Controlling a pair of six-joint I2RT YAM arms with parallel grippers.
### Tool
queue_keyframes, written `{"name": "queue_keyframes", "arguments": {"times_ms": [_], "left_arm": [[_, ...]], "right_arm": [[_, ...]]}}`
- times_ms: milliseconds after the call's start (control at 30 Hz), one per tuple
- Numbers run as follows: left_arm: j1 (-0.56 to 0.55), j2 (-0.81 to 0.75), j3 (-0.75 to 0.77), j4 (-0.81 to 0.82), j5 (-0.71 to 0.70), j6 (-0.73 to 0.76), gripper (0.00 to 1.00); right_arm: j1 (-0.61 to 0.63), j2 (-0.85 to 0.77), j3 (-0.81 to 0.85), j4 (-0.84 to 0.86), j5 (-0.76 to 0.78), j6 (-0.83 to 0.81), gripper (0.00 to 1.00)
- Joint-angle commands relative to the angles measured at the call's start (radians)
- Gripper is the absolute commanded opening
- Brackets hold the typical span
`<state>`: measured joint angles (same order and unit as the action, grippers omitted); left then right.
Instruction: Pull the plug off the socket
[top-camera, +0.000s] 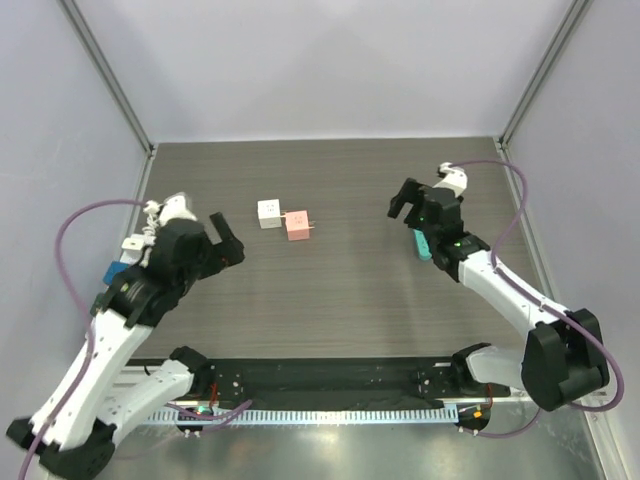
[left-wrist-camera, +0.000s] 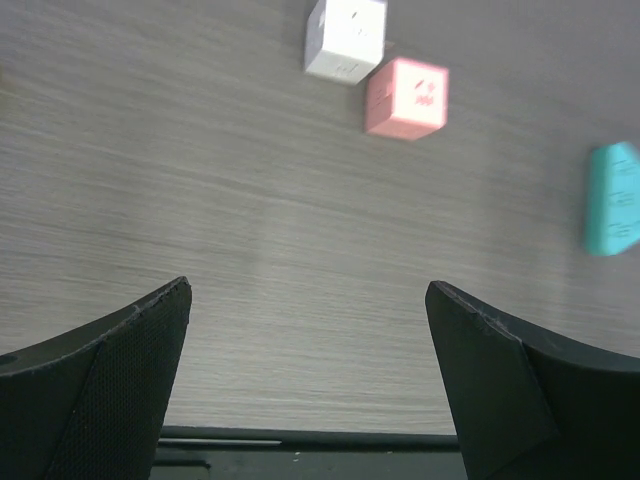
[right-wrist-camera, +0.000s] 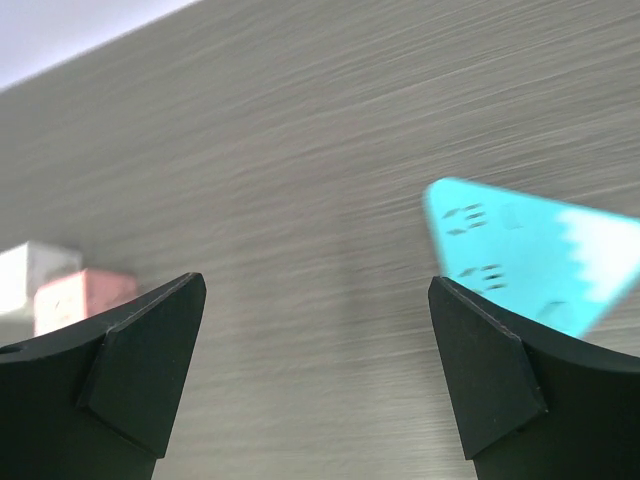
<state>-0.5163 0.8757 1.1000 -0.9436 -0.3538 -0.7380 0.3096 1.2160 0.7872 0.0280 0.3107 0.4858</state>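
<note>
A pink cube plug (top-camera: 297, 225) lies mid-table, its two metal prongs pointing right and bare. A white cube (top-camera: 269, 213) sits against its left side. A teal socket block (top-camera: 422, 244) lies on the table further right, slots showing in the right wrist view (right-wrist-camera: 520, 260). My right gripper (top-camera: 404, 203) hovers open just above and left of the teal block, holding nothing (right-wrist-camera: 316, 283). My left gripper (top-camera: 227, 244) stands open left of the cubes, nothing between its fingers (left-wrist-camera: 308, 290). The left wrist view shows the pink plug (left-wrist-camera: 406, 97), white cube (left-wrist-camera: 345, 38) and teal block (left-wrist-camera: 612, 200) ahead.
The dark wood-grain table (top-camera: 340, 290) is enclosed by pale walls at the back and sides. A black rail (top-camera: 330, 380) with the arm bases runs along the near edge. Purple cables loop from both arms.
</note>
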Motion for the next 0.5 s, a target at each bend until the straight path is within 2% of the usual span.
{"name": "queue_keyframes", "arguments": {"times_ms": [0,67,167,267,367,467], "left_arm": [[0.001,-0.196,-0.012,0.049,-0.051,-0.058,1.00],[0.001,-0.254,-0.025,0.080,-0.051,-0.041,1.00],[0.001,-0.274,-0.002,0.021,-0.153,-0.029,1.00],[0.001,-0.163,0.086,-0.102,-0.238,-0.018,1.00],[0.013,-0.023,0.132,-0.118,-0.299,0.005,1.00],[0.149,0.127,0.197,-0.087,-0.190,0.048,1.00]], "right_arm": [[0.101,0.039,0.015,0.085,-0.034,-0.024,1.00],[0.210,0.098,0.027,0.157,-0.041,-0.015,1.00],[0.339,0.195,0.095,0.197,-0.010,-0.006,1.00],[0.416,0.264,0.147,0.236,0.018,0.025,1.00],[0.463,0.332,0.187,0.259,0.007,0.046,1.00],[0.499,0.370,0.214,0.236,-0.025,0.054,1.00]]}}
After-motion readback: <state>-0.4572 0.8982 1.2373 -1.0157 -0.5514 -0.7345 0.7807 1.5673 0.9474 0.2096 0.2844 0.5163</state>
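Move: The pink plug lies about 28 cm to the right hand's left, some 4 cm farther out and 11 cm below; the white plug sits just beyond it, roughly 8 cm more to the left and 4 cm farther out. The teal block is about 7 cm to the right hand's right, 1 cm ahead and 12 cm down. From the left hand the pink plug is some 19 cm ahead, 13 cm to the right and 17 cm lower. Heading for the pink plug, the open right hand sweeps about 22 cm left, clear of the teal block, sinking slightly and drawing back a little while yawing some 30 degrees counter-clockwise, and slows near the end. The empty left hand backs up and rises some 7 cm, then comes forward and sinks partway, shifting about 5 cm left and turning counter-clockwise, fingers still wide. ##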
